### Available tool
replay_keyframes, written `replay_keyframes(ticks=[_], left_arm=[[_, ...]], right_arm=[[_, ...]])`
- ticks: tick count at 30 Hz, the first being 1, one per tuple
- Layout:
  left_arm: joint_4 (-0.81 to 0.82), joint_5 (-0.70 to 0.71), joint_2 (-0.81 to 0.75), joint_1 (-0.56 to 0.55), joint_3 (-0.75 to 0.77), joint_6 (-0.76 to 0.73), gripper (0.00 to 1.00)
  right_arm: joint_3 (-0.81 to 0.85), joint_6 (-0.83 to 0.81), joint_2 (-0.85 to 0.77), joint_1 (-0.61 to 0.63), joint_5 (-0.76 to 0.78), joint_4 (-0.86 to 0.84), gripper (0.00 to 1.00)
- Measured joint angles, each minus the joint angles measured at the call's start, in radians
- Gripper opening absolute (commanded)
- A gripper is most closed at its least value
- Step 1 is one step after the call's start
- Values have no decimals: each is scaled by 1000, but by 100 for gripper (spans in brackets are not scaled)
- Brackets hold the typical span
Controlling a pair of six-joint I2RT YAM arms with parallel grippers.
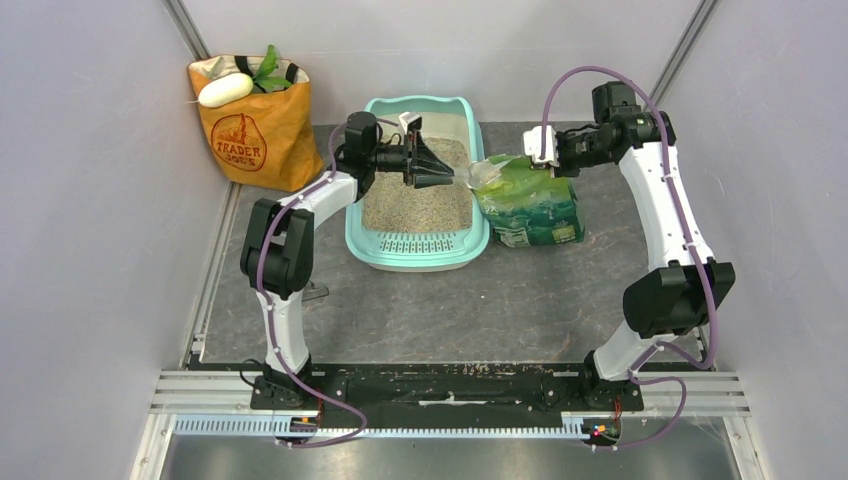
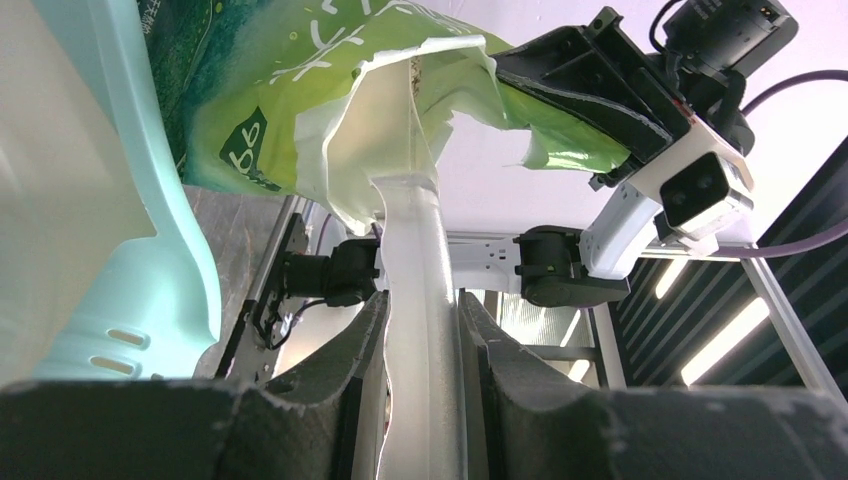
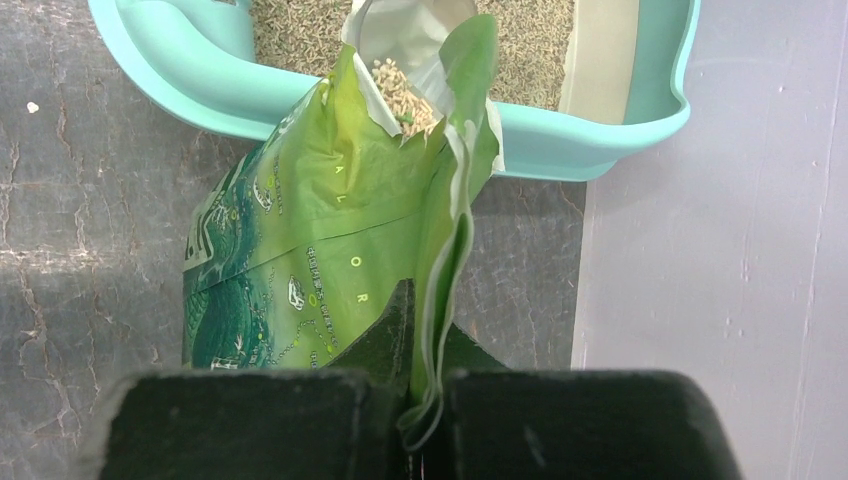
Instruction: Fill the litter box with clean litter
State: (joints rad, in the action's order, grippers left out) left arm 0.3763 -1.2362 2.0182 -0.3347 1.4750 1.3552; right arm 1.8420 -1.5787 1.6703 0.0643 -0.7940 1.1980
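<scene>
The mint-teal litter box (image 1: 356, 236) sits mid-table with tan clean litter (image 1: 415, 200) covering its floor. Against its right side stands a green printed bag (image 1: 530, 205). My left gripper (image 1: 440, 172) reaches across the box, shut on the handle of a clear scoop (image 2: 418, 250), whose head is in the bag's open mouth. My right gripper (image 1: 545, 150) is shut on the bag's top edge and holds it up. In the right wrict view, that gripper (image 3: 428, 310) pinches the folded bag (image 3: 320, 230), and litter (image 3: 405, 90) shows in its mouth beside the box rim (image 3: 560, 145).
An orange paper grocery bag (image 1: 255, 130) with a white item and green leaves on top stands at the back left corner, close to the left arm's elbow. Grey walls close in both sides. The black base rail (image 1: 450, 385) runs along the near edge.
</scene>
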Motion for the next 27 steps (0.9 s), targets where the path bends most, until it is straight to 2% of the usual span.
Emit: replay_keyframes(ticks=[15,27], left_arm=[[335,-56,-19,71,-120,225,2],[448,-87,-62,124,-203,290,2]], right_arm=[[12,-3,18,2,34,-1,0],[39,-2,35,4,52,0,0]])
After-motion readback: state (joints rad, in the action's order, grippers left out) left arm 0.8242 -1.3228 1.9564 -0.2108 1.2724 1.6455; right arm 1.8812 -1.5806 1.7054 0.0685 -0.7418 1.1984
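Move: The left hand grips the handle of the clear scoop, whose head sits in the green litter bag's open mouth, about 9 cm to this hand's right and roughly level with it. The litter box's middle is some 6 cm to its left and about 17 cm below; the bag's body lies about 18 cm right, 5 cm back and 12 cm down. From the right hand, the box's middle is some 25 cm left and 20 cm below. Leftward, the left hand draws the scoop back out of the bag's mouth by nearly 6 cm, over the litter box, rising about 1 cm as the scoop's head tips up some 5 degrees. The right hand keeps the bag's top edge pinched and eases about 1 cm forward. ##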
